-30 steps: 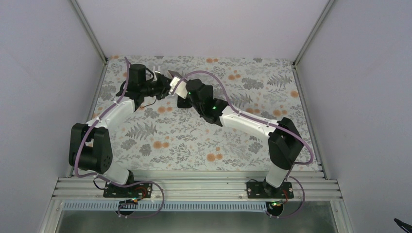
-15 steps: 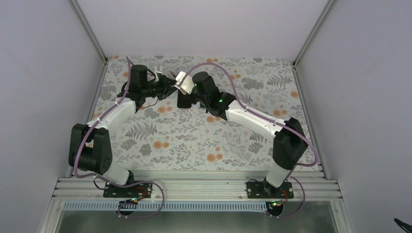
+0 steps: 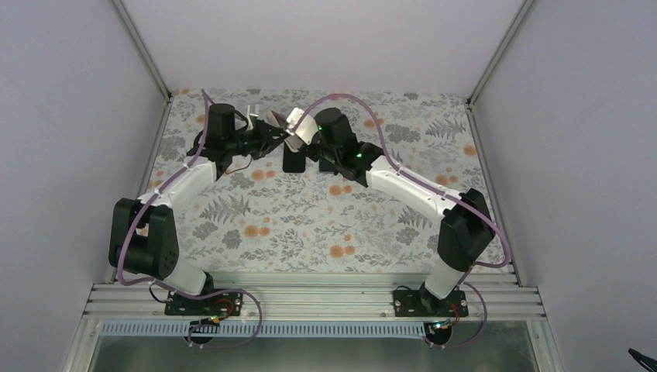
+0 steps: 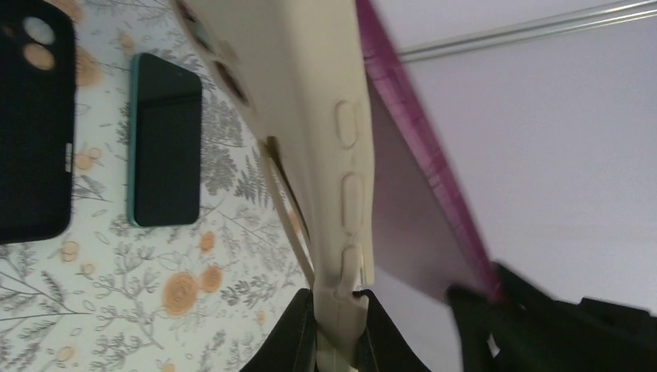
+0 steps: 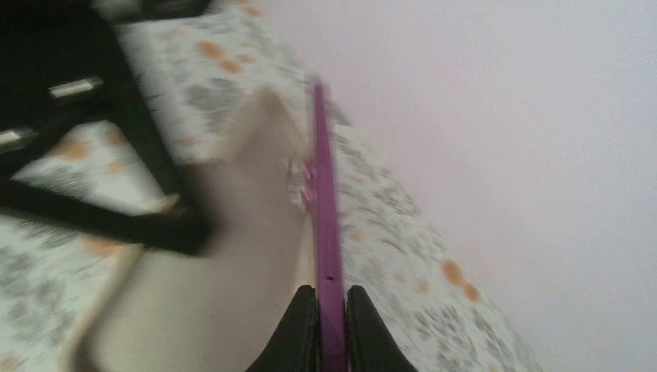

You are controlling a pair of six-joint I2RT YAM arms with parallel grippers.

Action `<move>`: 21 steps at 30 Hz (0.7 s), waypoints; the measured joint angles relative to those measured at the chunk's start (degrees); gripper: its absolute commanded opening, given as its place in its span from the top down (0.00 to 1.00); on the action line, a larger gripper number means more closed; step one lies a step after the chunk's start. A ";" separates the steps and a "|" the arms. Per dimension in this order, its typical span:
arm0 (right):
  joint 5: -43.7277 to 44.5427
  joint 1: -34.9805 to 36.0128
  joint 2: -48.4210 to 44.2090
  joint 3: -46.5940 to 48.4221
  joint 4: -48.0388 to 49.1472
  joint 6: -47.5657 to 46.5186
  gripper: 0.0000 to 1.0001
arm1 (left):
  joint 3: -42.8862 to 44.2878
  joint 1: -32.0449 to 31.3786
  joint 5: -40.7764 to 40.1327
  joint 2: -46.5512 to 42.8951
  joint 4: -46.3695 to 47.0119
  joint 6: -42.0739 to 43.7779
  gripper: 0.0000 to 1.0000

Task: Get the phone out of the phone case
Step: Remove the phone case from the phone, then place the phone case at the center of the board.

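Both arms meet in the air above the back of the table. My left gripper (image 4: 338, 311) is shut on the end of the cream phone case (image 4: 310, 116), which has raised side buttons. My right gripper (image 5: 331, 298) is shut on the thin edge of the purple phone (image 5: 325, 201). In the left wrist view the phone (image 4: 422, 201) angles away from the case at the near end and meets it only at the far end. The case (image 5: 232, 263) lies just left of the phone in the right wrist view. From above, the left gripper (image 3: 273, 134) and right gripper (image 3: 304, 133) face each other.
On the floral table below lie a black case (image 4: 31, 124) and a teal-edged phone with a dark screen (image 4: 164, 139); a dark item (image 3: 294, 160) sits under the grippers in the top view. The back wall stands close behind, with side walls left and right.
The right arm has moved slightly right and toward the back wall with the phone. The left arm has barely moved and still holds the case.
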 measured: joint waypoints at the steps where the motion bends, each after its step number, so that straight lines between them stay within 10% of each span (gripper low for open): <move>1: -0.02 -0.74 -0.24 0.00 -0.15 -0.11 0.96 | -0.24 0.09 -0.26 0.00 -0.13 0.46 0.98; 10: 15.37 -15.10 -3.02 1.20 4.57 2.14 0.96 | -2.73 1.95 -1.46 -0.39 -6.29 3.15 0.98; 21: 13.77 -12.96 -7.91 1.20 0.81 3.96 0.96 | 2.43 2.82 -2.21 0.50 -12.92 20.81 0.98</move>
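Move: The right hand grips the purple phone by its lower end. The beige case it is coming out of has its middle about 5 cm to that hand's left, 3 cm ahead and 4 cm lower. On the table, some 27 cm below, a black phone lies about 10 cm ahead and 5 cm left, a teal phone 10 cm ahead and 7 cm right. The left hand pinches the case's edge, its middle about 3 cm ahead, 2 cm right, nearly level. The right hand keeps its pinch on the purple phone and jerks it away from the case, some 17 cm right with about 9 cm forward and 6 cm up, yawing about 30 degrees clockwise, then eases back a little and rises on. The left hand keeps hold of the case's edge, dipping nearly 4 cm and shifting about 2 cm left as the phone is pulled away, then starts to rise again, its left side rolling up. ##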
